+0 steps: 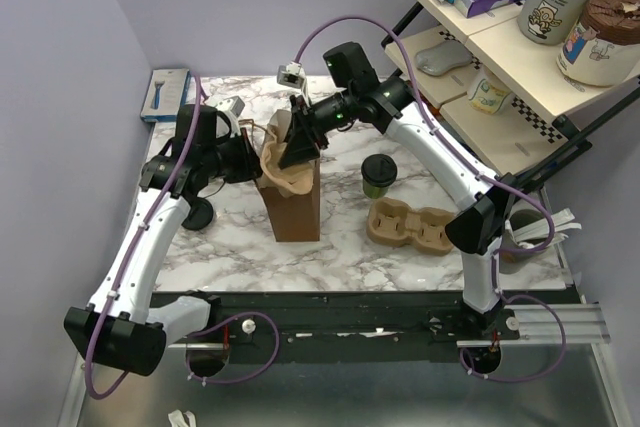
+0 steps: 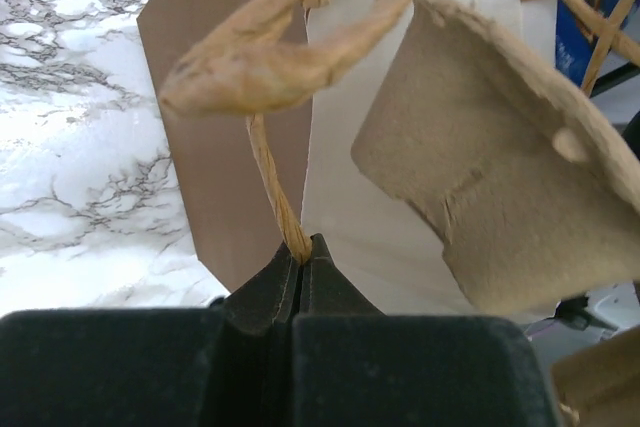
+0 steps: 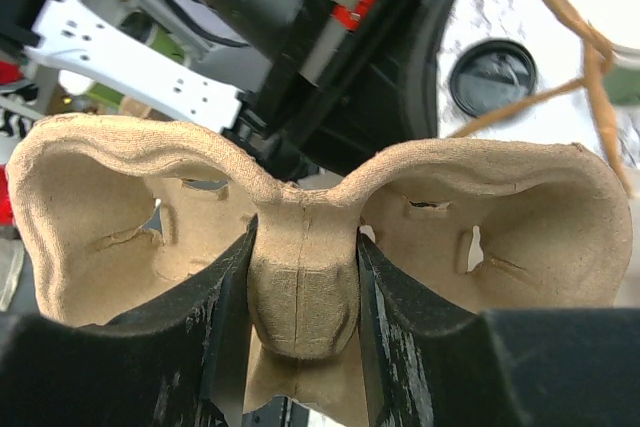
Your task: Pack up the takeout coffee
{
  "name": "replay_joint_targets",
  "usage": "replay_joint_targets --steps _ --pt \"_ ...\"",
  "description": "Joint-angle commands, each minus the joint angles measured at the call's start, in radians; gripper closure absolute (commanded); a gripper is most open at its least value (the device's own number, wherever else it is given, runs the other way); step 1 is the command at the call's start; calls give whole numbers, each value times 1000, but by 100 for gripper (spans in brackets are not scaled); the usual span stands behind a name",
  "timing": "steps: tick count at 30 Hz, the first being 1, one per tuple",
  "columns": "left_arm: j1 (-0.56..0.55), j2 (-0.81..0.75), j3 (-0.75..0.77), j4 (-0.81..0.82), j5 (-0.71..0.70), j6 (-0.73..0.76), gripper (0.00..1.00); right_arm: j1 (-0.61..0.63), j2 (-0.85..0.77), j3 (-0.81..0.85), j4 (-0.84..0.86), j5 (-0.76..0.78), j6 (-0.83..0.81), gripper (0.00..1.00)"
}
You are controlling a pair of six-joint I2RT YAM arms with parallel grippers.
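Note:
The takeout coffee [image 1: 379, 175], a dark-green cup with a black lid, stands on the marble table right of the upright brown paper bag [image 1: 292, 205]. My left gripper [image 1: 254, 153] is at the bag's top left, shut on the bag's twisted paper handle [image 2: 283, 215], which is pinched at the fingertips [image 2: 318, 265]. My right gripper [image 1: 302, 143] holds a brown pulp cup tray [image 1: 284, 163] over the bag's mouth. It is shut on the tray's middle post [image 3: 303, 292], with the two cup wells [image 3: 500, 217] spreading to either side.
A second pulp tray [image 1: 410, 228] lies flat right of the bag. A loose black lid [image 3: 492, 75] rests on the marble near the left arm. A shelf rack [image 1: 520, 47] with boxes and tubs stands at the right. A blue box [image 1: 165, 93] leans at the back left.

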Motion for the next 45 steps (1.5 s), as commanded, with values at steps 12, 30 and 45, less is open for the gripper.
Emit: replay_joint_targets --steps 12,30,45 --pt "-6 -43 64 -74 153 197 100 -27 -5 38 -91 388 -22 65" --pt "-6 -8 43 -52 176 209 100 -41 -98 -86 107 362 183 68" --pt "-7 4 46 -15 245 200 100 -46 -164 -279 102 608 -19 69"
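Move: The right hand, holding the brown cup carrier, has the paper bag's mouth about 4 cm ahead, 2 cm to its right and 9 cm below. From this hand, the lidded cup stands some 20 cm right, 5 cm ahead and 27 cm down; the spare carrier lies about 28 cm right, 3 cm back and 31 cm down. The left hand is already pinching the bag's handle, with the mouth some 7 cm right, 2 cm ahead and 3 cm below. Forward and down, the right hand carries the gripped cup carrier about 6 cm across the bag's mouth, turning clockwise some 25 degrees in all; it then eases up a little and sinks again to the right, lowering the carrier between the rims. The left fingers keep the handle pinched, drawing it slightly back, up and right with a small clockwise turn. ##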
